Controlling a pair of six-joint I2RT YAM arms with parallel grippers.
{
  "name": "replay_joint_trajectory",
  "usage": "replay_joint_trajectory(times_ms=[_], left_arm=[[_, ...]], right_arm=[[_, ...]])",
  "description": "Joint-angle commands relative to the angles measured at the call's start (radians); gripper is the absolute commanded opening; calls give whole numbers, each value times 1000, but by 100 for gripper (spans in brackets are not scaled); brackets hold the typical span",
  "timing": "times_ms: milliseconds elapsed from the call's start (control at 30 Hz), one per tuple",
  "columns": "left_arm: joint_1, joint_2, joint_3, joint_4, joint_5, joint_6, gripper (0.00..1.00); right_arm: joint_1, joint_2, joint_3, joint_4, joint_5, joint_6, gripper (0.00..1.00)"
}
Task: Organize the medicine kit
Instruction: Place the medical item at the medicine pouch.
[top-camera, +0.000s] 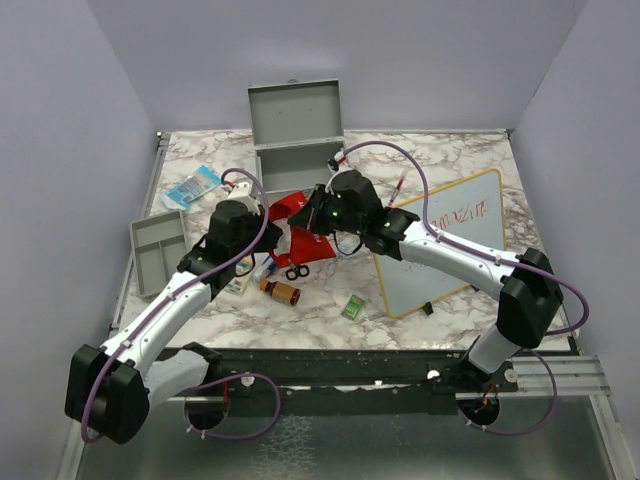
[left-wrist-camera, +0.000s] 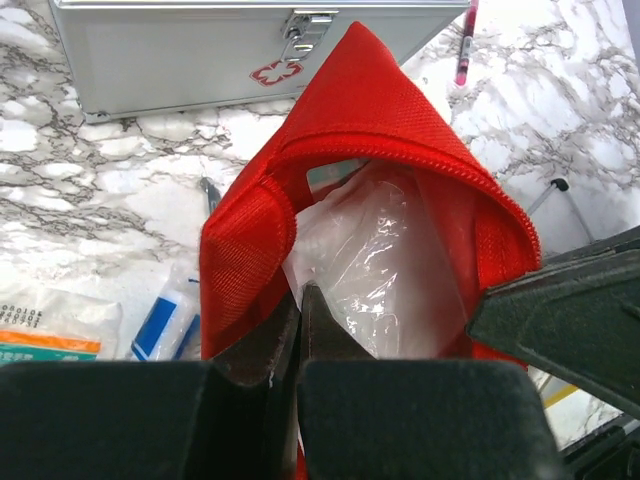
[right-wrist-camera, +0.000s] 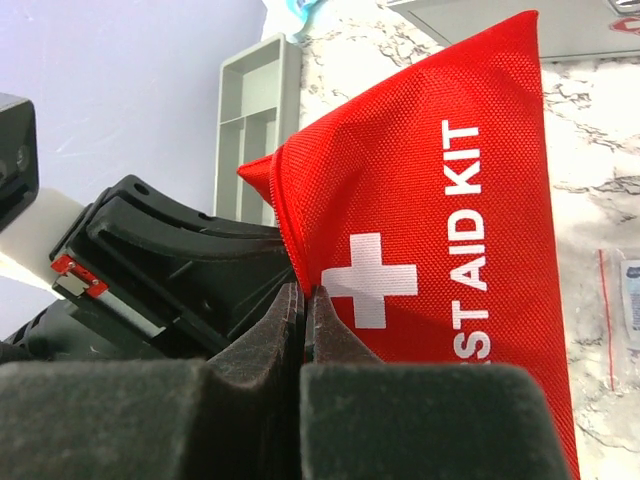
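Observation:
The medicine kit (top-camera: 297, 135) is a grey metal box at the back of the table with its lid up. The left wrist view shows its front wall (left-wrist-camera: 180, 60) with a red-white emblem. A red "FIRST AID KIT" pouch (top-camera: 303, 243) hangs between the arms in front of it. My left gripper (left-wrist-camera: 301, 290) is shut on a clear plastic bag in the pouch's open mouth. My right gripper (right-wrist-camera: 304, 290) is shut on the pouch's edge (right-wrist-camera: 450, 200), beside the white cross.
A shallow grey divided tray (top-camera: 158, 250) lies at the left and a wood-framed whiteboard (top-camera: 445, 240) at the right. An amber bottle (top-camera: 281, 291), black scissors (top-camera: 296, 272), a green packet (top-camera: 352, 307), a white box (top-camera: 240, 283) and a blue packet (top-camera: 192, 186) are scattered on the marble.

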Motion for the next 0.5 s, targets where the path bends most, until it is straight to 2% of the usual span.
replay_joint_trajectory(times_ms=[0,100,200,367,467], left_arm=[[-4,-17,44,57,66,15,0],[-4,-38,58,146,212,-80,0],[-4,-68,63,197,266,-130,0],[-4,-63,44,136,181,-68,0],[-4,-52,42,79,149,-88,0]], right_arm=[[-1,9,12,81,-77,1,0],[-1,11,-1,114,-104,-4,0],[-1,-10,-34,157,-110,-7,0],[-1,-31,-42,167,-113,-7,1],[-1,-49,-59,185,-96,4,1]])
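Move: The medicine pouch hangs with its mouth around my shut left fingertips, its middle about 2 cm ahead, 4 cm to the right and 3 cm below them. The clear packet is already in the mouth, some 2 cm ahead, 2 cm right and 2 cm below. The metal case lies about 14 cm ahead, 4 cm right, and the scissors 7 cm back, 2 cm right. From my right hand, the pouch's middle is level ahead, 4 cm right and 8 cm down. With the fingers kept shut at the packet, I draw my left hand back up out of its low point in the pouch, about 5 cm, and some 2.5 cm to the right, towards the right gripper, rolling roughly 10 degrees. My right hand keeps its pinch on the pouch's rim and lifts it about 2.5 cm, drifting a little left and tilting slightly. ##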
